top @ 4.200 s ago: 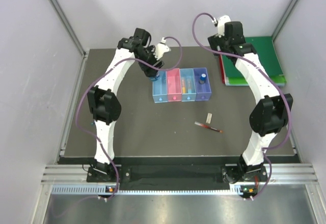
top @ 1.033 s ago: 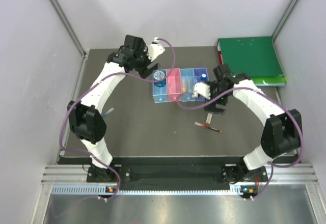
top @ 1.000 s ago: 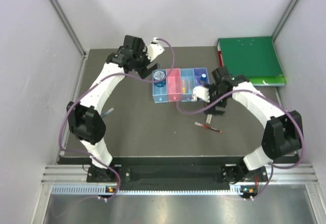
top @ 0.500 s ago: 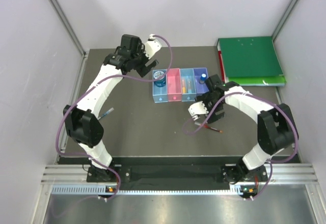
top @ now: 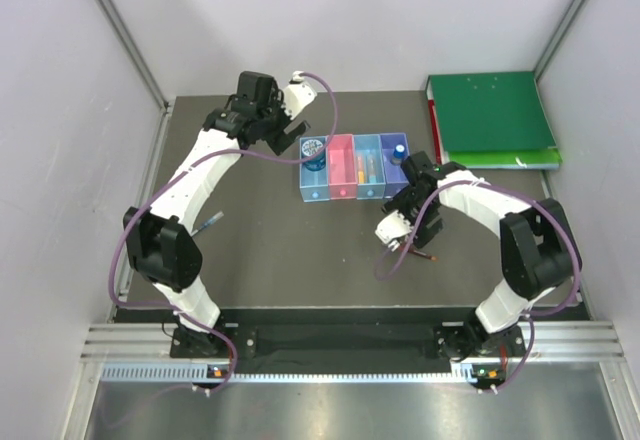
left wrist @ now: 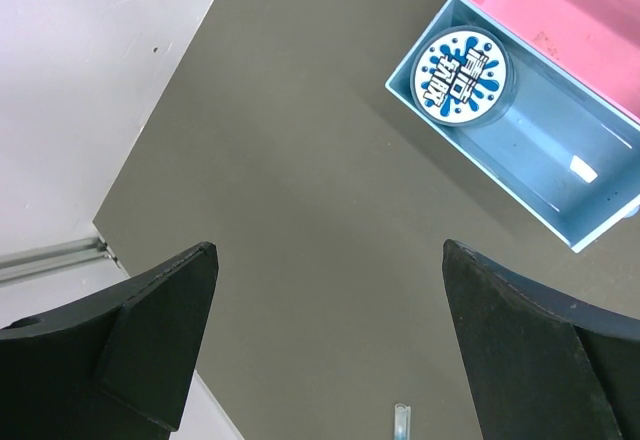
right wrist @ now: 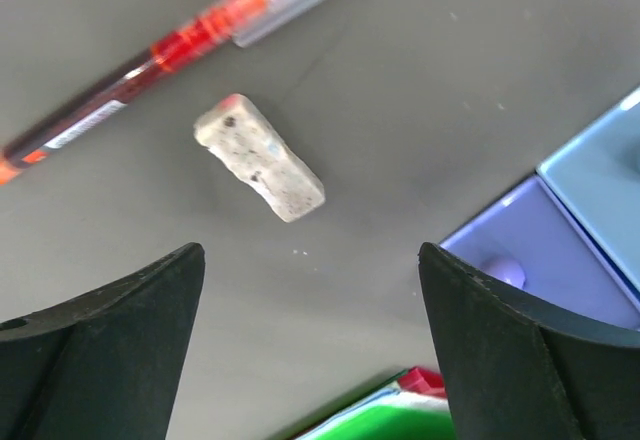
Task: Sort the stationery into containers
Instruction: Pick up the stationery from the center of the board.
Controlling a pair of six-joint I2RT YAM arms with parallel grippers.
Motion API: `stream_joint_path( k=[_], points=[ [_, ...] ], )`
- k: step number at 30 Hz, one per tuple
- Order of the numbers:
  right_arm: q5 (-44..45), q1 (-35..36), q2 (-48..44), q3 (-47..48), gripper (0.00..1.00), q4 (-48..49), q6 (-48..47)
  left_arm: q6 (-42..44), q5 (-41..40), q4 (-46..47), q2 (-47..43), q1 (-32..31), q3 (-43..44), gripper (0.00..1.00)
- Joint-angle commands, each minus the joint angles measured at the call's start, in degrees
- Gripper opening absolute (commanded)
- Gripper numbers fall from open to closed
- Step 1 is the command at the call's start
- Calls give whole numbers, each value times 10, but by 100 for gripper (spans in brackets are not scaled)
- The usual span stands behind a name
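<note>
Four trays stand side by side: blue, pink, light blue and purple. The dark-blue tub lies in the blue tray and also shows in the left wrist view. The blue-capped bottle stands in the purple tray. My left gripper is open and empty, left of the trays. My right gripper is open just above the white eraser, with the red pen beside it. The red pen lies on the mat. A blue pen lies far left.
The large green binder lies at the back right, and its edge shows in the right wrist view. The purple tray is close to my right fingers. The table's left edge and white wall are near the left gripper.
My right arm swung from the binder down over the eraser and lowered. My left gripper let go of the tub in the blue tray and drew back to the left.
</note>
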Motion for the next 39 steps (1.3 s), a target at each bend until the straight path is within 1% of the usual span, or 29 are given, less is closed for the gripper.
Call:
stream_joint_path(
  k=[1, 5, 9, 14, 15, 17, 18, 23, 24, 26, 27, 33, 35, 37, 39],
  points=[
    [-27, 6, 9, -4, 86, -30, -48, 2, -2, 38, -23, 3, -2, 99],
    [-35, 16, 25, 3, 82, -27, -52, -2, -2, 36, -18, 6, 6, 99],
    [-39, 27, 45, 15, 73, -32, -43, -2, -2, 36, -13, 7, 6, 99],
    [-47, 41, 67, 20, 67, -27, -36, -2, -2, 38, -13, 13, 10, 99],
    [-47, 43, 70, 20, 62, -25, -31, -1, -2, 38, -13, 15, 10, 99],
    [-46, 45, 77, 19, 59, -24, -26, -1, -2, 37, -15, 20, 11, 99],
    [-45, 45, 78, 17, 53, -17, -19, -1, -2, 35, -18, 21, 11, 99],
    [-33, 46, 92, 18, 46, -4, 14, 1, -3, 34, -24, 26, 8, 99],
    [-30, 45, 94, 19, 41, 4, 29, 2, -2, 35, -26, 28, 8, 99],
    [-23, 44, 100, 22, 34, 10, 41, 1, -1, 37, -26, 30, 8, 99],
    [-23, 44, 100, 24, 27, 14, 54, 2, -1, 39, -25, 31, 8, 99],
    [-37, 44, 87, 57, 15, 17, 107, 2, 4, 45, -19, 34, 8, 99],
    [-44, 44, 82, 80, 13, 8, 122, -1, 0, 51, -18, 39, 5, 99],
    [-51, 44, 75, 106, 14, 5, 146, -8, -3, 62, -20, 44, -4, 99],
    [-56, 43, 69, 125, 16, -7, 167, -30, -38, 95, -28, 51, -25, 99]
  ],
)
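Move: The small white eraser lies just below the open right fingers, about 4 cm down, 2 cm back and 2 cm to the left. The red marker's middle is some 4 cm nearer the robot than the eraser. From the right hand, the purple bin is about 12 cm ahead and 5 cm left, and the blue bin with the glue sticks 12 cm ahead and 11 cm left. From the left hand, the eraser is roughly 17 cm back, 26 cm right and 24 cm down. The eraser is pinched between the right fingertips: the hand sinks about 3 cm, easing back and left, the fingers closing all the while until they stop on it. Then the hand moves off forward, left and up, clear of the marker and towards the bins, swinging some 15 degrees clockwise. The empty left hand, still open, drifts about 3 cm left and slightly forward. ##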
